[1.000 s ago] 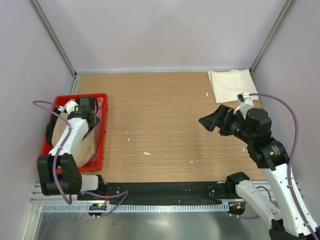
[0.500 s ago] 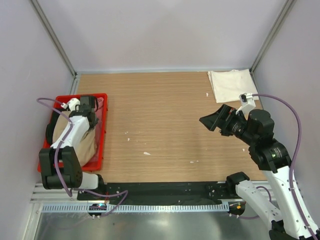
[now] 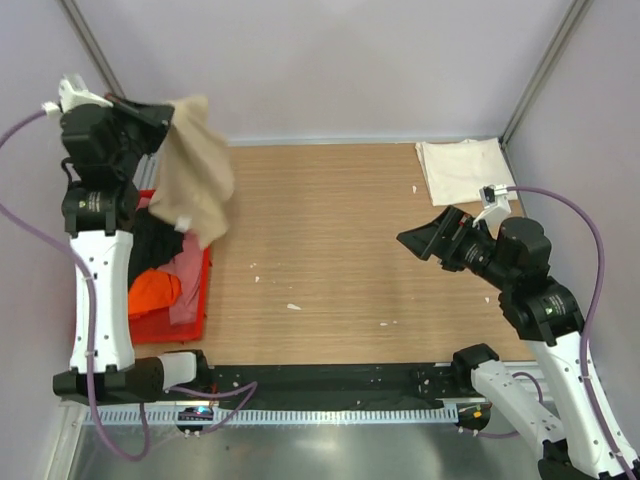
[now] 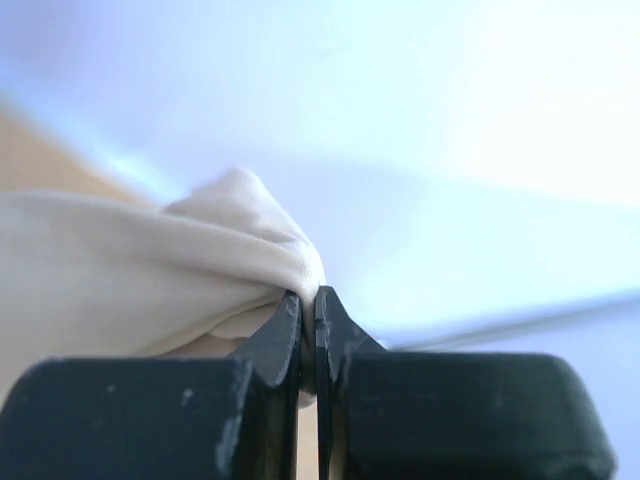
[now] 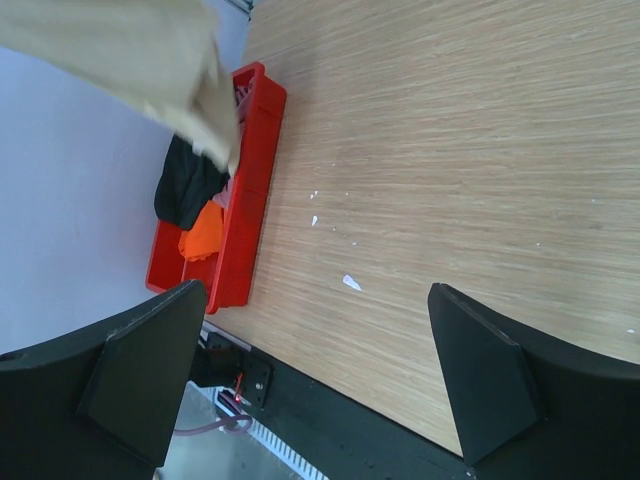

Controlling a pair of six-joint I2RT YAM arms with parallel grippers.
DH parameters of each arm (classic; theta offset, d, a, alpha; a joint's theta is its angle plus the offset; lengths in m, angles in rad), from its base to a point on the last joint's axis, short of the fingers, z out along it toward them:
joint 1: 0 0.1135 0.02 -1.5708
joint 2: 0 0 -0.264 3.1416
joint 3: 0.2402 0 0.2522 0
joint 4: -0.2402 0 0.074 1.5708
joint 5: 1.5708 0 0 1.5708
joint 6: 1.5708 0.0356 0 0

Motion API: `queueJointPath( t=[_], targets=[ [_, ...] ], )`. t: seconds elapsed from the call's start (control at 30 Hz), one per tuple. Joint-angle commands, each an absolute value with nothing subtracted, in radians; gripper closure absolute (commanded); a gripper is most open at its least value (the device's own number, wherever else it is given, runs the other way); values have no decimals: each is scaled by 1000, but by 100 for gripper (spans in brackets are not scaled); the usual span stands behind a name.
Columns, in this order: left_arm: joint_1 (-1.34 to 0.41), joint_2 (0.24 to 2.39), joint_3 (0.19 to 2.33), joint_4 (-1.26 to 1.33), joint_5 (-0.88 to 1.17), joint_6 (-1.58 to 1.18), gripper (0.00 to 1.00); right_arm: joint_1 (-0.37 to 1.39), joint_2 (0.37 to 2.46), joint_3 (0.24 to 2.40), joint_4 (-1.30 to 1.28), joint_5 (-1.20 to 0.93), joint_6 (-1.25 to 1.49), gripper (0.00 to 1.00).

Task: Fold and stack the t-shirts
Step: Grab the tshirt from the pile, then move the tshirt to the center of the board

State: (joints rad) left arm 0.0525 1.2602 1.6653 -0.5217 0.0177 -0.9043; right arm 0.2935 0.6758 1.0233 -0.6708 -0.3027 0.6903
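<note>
My left gripper (image 3: pixel 165 112) is raised high above the table's back left corner, shut on a fold of the tan t-shirt (image 3: pixel 195 170), which hangs down from it over the bin's far end. In the left wrist view the jaws (image 4: pixel 308 300) pinch the tan cloth (image 4: pixel 150 270). A cream-white t-shirt (image 3: pixel 462 170) lies folded flat at the back right corner. Black (image 3: pixel 155 240), orange (image 3: pixel 155 292) and pink (image 3: pixel 188 280) t-shirts lie in the red bin (image 3: pixel 205 290). My right gripper (image 3: pixel 425 235) hovers open over the table's right side with nothing between its fingers (image 5: pixel 315 290).
The red bin (image 5: pixel 255 150) stands along the table's left edge, with the hanging tan t-shirt (image 5: pixel 150 60) over its far end. Small white scraps (image 3: pixel 292 306) dot the wooden table (image 3: pixel 330 220). Walls close in the left, back and right sides.
My left gripper has shut on the tan t-shirt in the bin and lifted it high, baring the black, orange and pink shirts. The right arm has barely moved.
</note>
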Motion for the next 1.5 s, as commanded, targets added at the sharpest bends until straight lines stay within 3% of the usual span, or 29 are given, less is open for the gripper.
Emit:
queueJointPath(
  t=[0.0,0.17,0.43,0.47,0.5,0.53,0.63,0.67,0.77,0.83,0.97,1.17,1.3,1.47],
  targets=[
    [9,1236,1791,-273,355,-1109,100,298,695,1080,-650,-338,709,0],
    [-119,1160,1636,-206,414,-1106,100,298,704,1114,-735,-269,687,1],
    [-277,1005,863,-121,367,-1052,87,298,675,1063,-807,-194,678,1],
    [-293,1006,806,-123,362,-1031,82,298,666,1049,-821,-178,672,1],
    [-326,1018,729,-164,353,-1004,69,298,654,1020,-831,-154,669,1],
    [-342,1025,706,-201,335,-944,65,298,650,1006,-845,-102,660,2],
    [-394,1029,680,-343,220,-865,50,298,643,939,-884,-14,658,3],
    [-406,1025,692,-366,187,-847,40,298,646,921,-870,33,661,4],
    [-431,1038,730,-420,118,-798,30,298,698,855,-790,58,667,7],
    [-448,1087,778,-428,89,-775,29,298,783,810,-705,66,666,10],
    [-556,1244,944,-481,8,-703,29,298,981,804,-570,14,637,28],
    [-701,1480,1107,-514,-97,-687,31,298,1189,859,-405,-18,588,41],
    [-727,1569,1123,-564,-210,-663,31,298,1302,859,-354,40,548,42],
    [-715,1531,1074,-615,-328,-654,28,299,1393,856,-295,-43,551,42]
  ],
)
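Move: Right of the left hand by about 31 cm, 10 cm nearer the base and some 45 cm below, lies the bare table middle where the t-shirt it already holds is taken; the red bin sits about 12 cm back and 12 cm to its left. For the right hand, that bare table middle is some 8 cm ahead, 13 cm left and 31 cm down, with the folded white cloth about 29 cm ahead and 18 cm right. Flinging the pinched t-shirt out over the table, the left hand whips back, right and about 12 cm up, then plunges nearly 50 cm, opening to let go as it drops; it carries on low to the right, fingers tipping down. The right hand sinks some 24 cm and then reaches 10 cm forward beside the cloth, tipping down and half closing. ##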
